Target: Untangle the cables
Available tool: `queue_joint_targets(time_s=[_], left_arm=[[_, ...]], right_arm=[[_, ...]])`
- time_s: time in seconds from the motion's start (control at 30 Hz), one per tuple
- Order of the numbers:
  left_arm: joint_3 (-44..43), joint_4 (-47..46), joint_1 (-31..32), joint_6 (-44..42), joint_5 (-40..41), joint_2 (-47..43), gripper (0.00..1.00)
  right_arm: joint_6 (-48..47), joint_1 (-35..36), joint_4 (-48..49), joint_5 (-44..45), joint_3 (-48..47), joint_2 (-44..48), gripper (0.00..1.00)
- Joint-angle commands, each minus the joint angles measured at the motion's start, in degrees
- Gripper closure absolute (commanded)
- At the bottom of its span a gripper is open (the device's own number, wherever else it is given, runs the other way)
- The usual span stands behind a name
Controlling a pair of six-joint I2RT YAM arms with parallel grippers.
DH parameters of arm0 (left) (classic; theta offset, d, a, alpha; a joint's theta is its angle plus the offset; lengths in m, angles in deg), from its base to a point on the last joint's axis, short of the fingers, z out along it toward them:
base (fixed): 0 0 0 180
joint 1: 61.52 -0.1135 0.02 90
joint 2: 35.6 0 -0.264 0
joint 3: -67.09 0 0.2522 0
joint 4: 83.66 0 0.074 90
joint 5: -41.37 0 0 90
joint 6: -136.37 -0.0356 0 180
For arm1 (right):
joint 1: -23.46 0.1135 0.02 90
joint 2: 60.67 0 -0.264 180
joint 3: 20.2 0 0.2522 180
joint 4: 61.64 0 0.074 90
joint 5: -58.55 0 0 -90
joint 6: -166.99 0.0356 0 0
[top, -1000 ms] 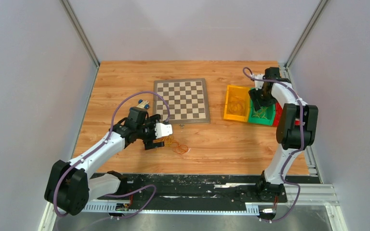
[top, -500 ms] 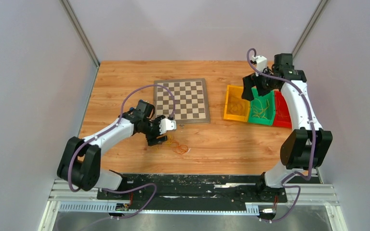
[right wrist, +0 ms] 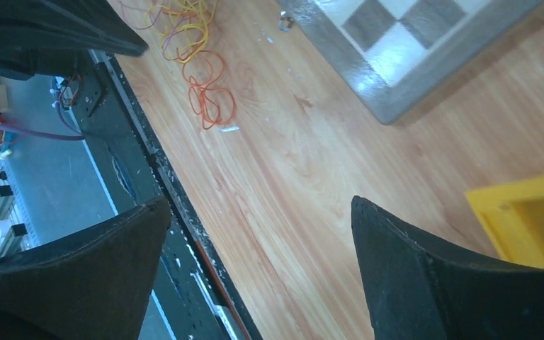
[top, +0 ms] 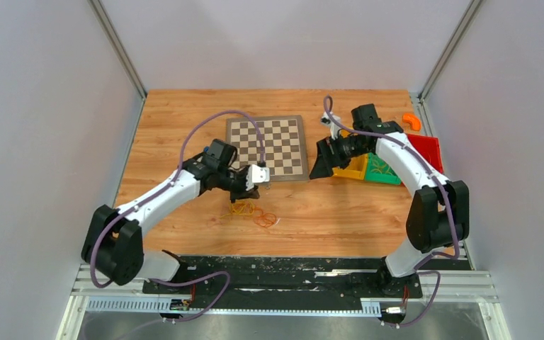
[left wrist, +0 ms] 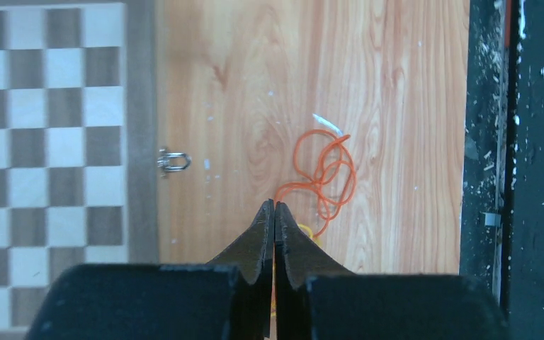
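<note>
The cables point(top: 253, 213) lie as a small tangle of yellow and orange loops on the wooden table, below the chessboard point(top: 267, 147). My left gripper point(top: 252, 189) hovers just above the tangle's upper edge. In the left wrist view its jaws are pressed together at the tips point(left wrist: 275, 205), and an orange strand point(left wrist: 324, 173) runs right up to them. A bit of yellow strand point(left wrist: 304, 230) shows behind the right finger. My right gripper point(top: 321, 167) stands wide open beside the board's right edge, with nothing between its fingers point(right wrist: 258, 205). It sees the cables point(right wrist: 197, 49) from afar.
Yellow point(top: 354, 168), green point(top: 387, 171) and red point(top: 429, 150) bins stand at the right, holding thin strands. An orange piece point(top: 411, 120) lies behind them. A small metal shackle point(left wrist: 173, 161) rests by the chessboard's edge point(left wrist: 142, 106). The black base rail point(left wrist: 517, 170) borders the table.
My left gripper closed at the tangle and shifted right, toward the board's lower corner. My right arm swung left from the bins to the board's right edge and opened wide.
</note>
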State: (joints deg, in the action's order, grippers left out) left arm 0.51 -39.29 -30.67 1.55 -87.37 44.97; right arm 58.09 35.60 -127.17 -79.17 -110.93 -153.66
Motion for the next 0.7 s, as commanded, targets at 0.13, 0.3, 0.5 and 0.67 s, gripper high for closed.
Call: queue_joint_targets(time_s=[0.13, 0.3, 0.5, 0.67], left_arm=[[-1.7, 8.4, -16.0, 2.4, -11.0, -6.4, 0.40], [0.4, 8.6, -23.3, 5.9, -7.1, -6.1, 0.28], [2.0, 6.8, -24.2, 9.4, -3.6, -4.2, 0.25], [3.4, 4.7, -24.2, 10.4, -3.5, -4.0, 0.25]], right_arm=[[8.5, 17.5, 18.0, 3.9, 6.9, -1.6, 0.07], [9.3, 28.1, 24.0, 11.4, 6.7, -8.6, 0.20], [8.0, 34.0, 25.4, 19.0, 4.5, -16.3, 0.34], [7.0, 34.0, 25.4, 21.8, 6.1, -16.0, 0.65]])
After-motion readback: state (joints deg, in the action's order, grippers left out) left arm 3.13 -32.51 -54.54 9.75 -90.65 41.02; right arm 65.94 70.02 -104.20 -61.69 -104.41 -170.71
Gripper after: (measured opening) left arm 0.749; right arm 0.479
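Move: The orange cable's bundle lies some 10 cm back from the right hand, 16 cm to its left and 16 cm below; a white tag sits at the bundle's right end, about 3 cm right of its middle, and a metal clasp about 11 cm ahead of that middle. From the left hand, the yellow cable lies about 5 cm to the left, level with it and 9 cm below, while the orange bundle is roughly 4 cm back and 2 cm to the right, equally low. The right hand sweeps left about 15 cm and back some 9 cm while sinking 14 cm, the drop steepening late, onto the tagged end of the orange cable, with its wrist turning about 20 degrees counter-clockwise and its wide-open fingers closing to about half. The left hand clears out of its way, first rising nearly 4 cm, then going left some 10 cm and a little forward away from the orange bundle, turning counter-clockwise as its shut fingers open to three quarters, then sinks to its old height beside the left end of the yellow tangle. ##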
